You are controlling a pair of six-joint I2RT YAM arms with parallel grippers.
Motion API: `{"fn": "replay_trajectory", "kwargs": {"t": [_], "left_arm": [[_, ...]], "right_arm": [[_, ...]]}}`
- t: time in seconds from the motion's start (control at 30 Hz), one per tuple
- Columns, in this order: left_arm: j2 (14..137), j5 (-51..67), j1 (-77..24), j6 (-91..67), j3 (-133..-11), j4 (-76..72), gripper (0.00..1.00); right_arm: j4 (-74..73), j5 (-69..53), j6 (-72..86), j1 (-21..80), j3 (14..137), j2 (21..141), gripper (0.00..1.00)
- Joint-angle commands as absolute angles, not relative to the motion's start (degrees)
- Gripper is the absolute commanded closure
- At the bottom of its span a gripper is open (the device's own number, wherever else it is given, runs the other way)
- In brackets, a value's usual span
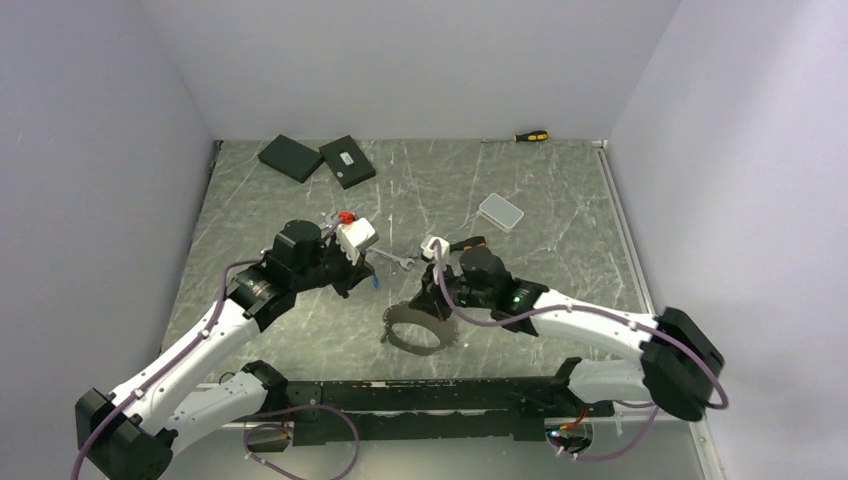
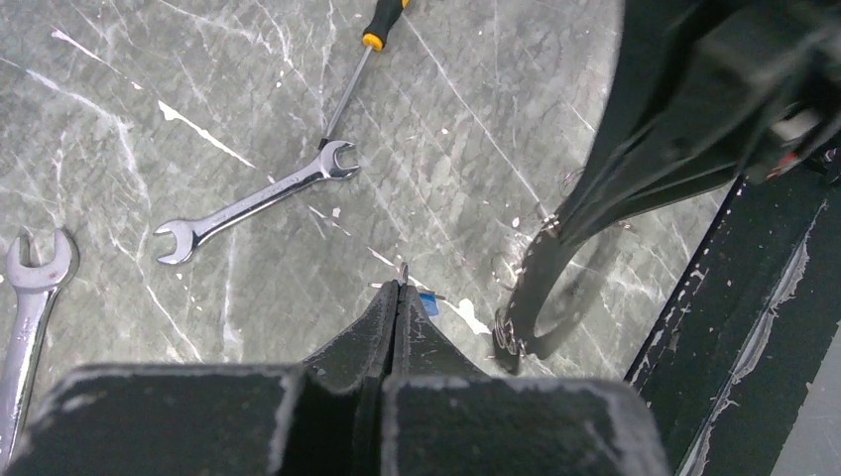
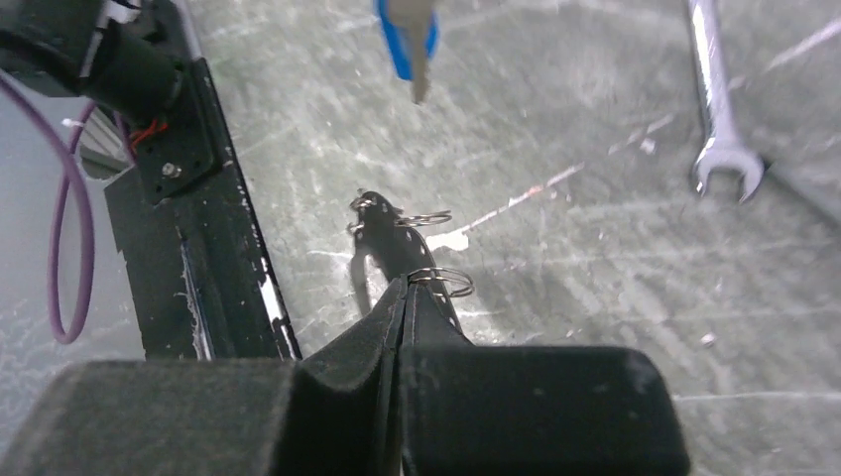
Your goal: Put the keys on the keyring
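A key with a blue head (image 3: 408, 40) hangs point-down from my left gripper (image 2: 399, 288), which is shut on it; only a blue corner (image 2: 428, 302) and a small wire eye show at the tips. The keyring is a black band loop (image 1: 415, 335) carrying small wire split rings. It is held up above the table. My right gripper (image 3: 407, 284) is shut on one split ring (image 3: 448, 282); a second ring (image 3: 424, 218) sits farther along the band (image 3: 382, 238). In the overhead view the left gripper (image 1: 373, 274) is just left of the right gripper (image 1: 428, 300).
Two silver spanners (image 2: 258, 198) (image 2: 30, 317) lie on the marble top, one also in the right wrist view (image 3: 722, 119). A yellow-and-black screwdriver (image 1: 530, 135) lies at the back. Two black boxes (image 1: 315, 158) and a white box (image 1: 500, 210) lie farther off. A black rail (image 1: 420, 395) runs along the near edge.
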State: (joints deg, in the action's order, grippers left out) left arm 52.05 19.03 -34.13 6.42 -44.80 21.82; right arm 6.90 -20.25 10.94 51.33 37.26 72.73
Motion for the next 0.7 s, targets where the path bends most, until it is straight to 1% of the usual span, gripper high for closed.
{"fn": "replay_trajectory", "kwargs": {"t": [0.0, 0.17, 0.27, 0.37, 0.57, 0.67], "left_arm": [[50.34, 20.39, -33.75, 7.82, -45.02, 20.03, 1.0], [49.21, 20.77, -33.58, 7.65, -44.61, 19.35, 1.0], [48.87, 20.58, -33.49, 7.65, -44.43, 19.08, 1.0], [48.86, 20.21, -33.44, 7.65, -44.38, 19.31, 1.0], [49.0, 20.19, -33.41, 7.47, -43.99, 19.34, 1.0], [49.51, 20.3, -33.4, 7.61, -44.15, 19.16, 1.0]], "right_arm": [[17.41, -20.76, 1.34, 51.81, 34.33, 64.67, 1.0], [16.48, -17.23, -5.98, 54.05, 33.92, 59.9, 1.0], [18.96, -13.66, -9.65, 56.45, 32.04, 58.5, 1.0], [23.75, -8.54, -12.36, 60.62, 27.49, 59.63, 1.0], [35.43, -5.05, -4.42, 67.26, 18.29, 65.5, 1.0], [36.06, -2.76, -1.46, 70.21, 16.36, 66.84, 1.0]]}}
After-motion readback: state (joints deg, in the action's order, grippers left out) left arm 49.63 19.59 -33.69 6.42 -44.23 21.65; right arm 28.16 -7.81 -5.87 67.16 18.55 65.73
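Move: The right hand has the keyring pinched, its curved plate hanging about 4 cm below and 3 cm back from the fingertips, 1 cm to their right. The blue key, in the left hand's shut fingers, is roughly 8 cm to the right hand's left, 4 cm ahead and 4 cm higher. On the table about 12 cm below the right hand lie the small wrench, some 18 cm ahead and 7 cm left, and the screwdriver, 20 cm ahead and 8 cm right. From the left hand the key is just 2 cm below and 1 cm right. Up first and then sharply back and down goes the right hand, in one quick flick: it lifts the keyring about 6 cm, then whips some 9 cm down and 5 cm back, away from the blue key. Meanwhile the wrist rolls about 25 degrees and turns slightly counter-clockwise; the shut fingers keep their pinch at the keyring's edge. The left hand keeps hold of the key, rising only about a centimetre. ##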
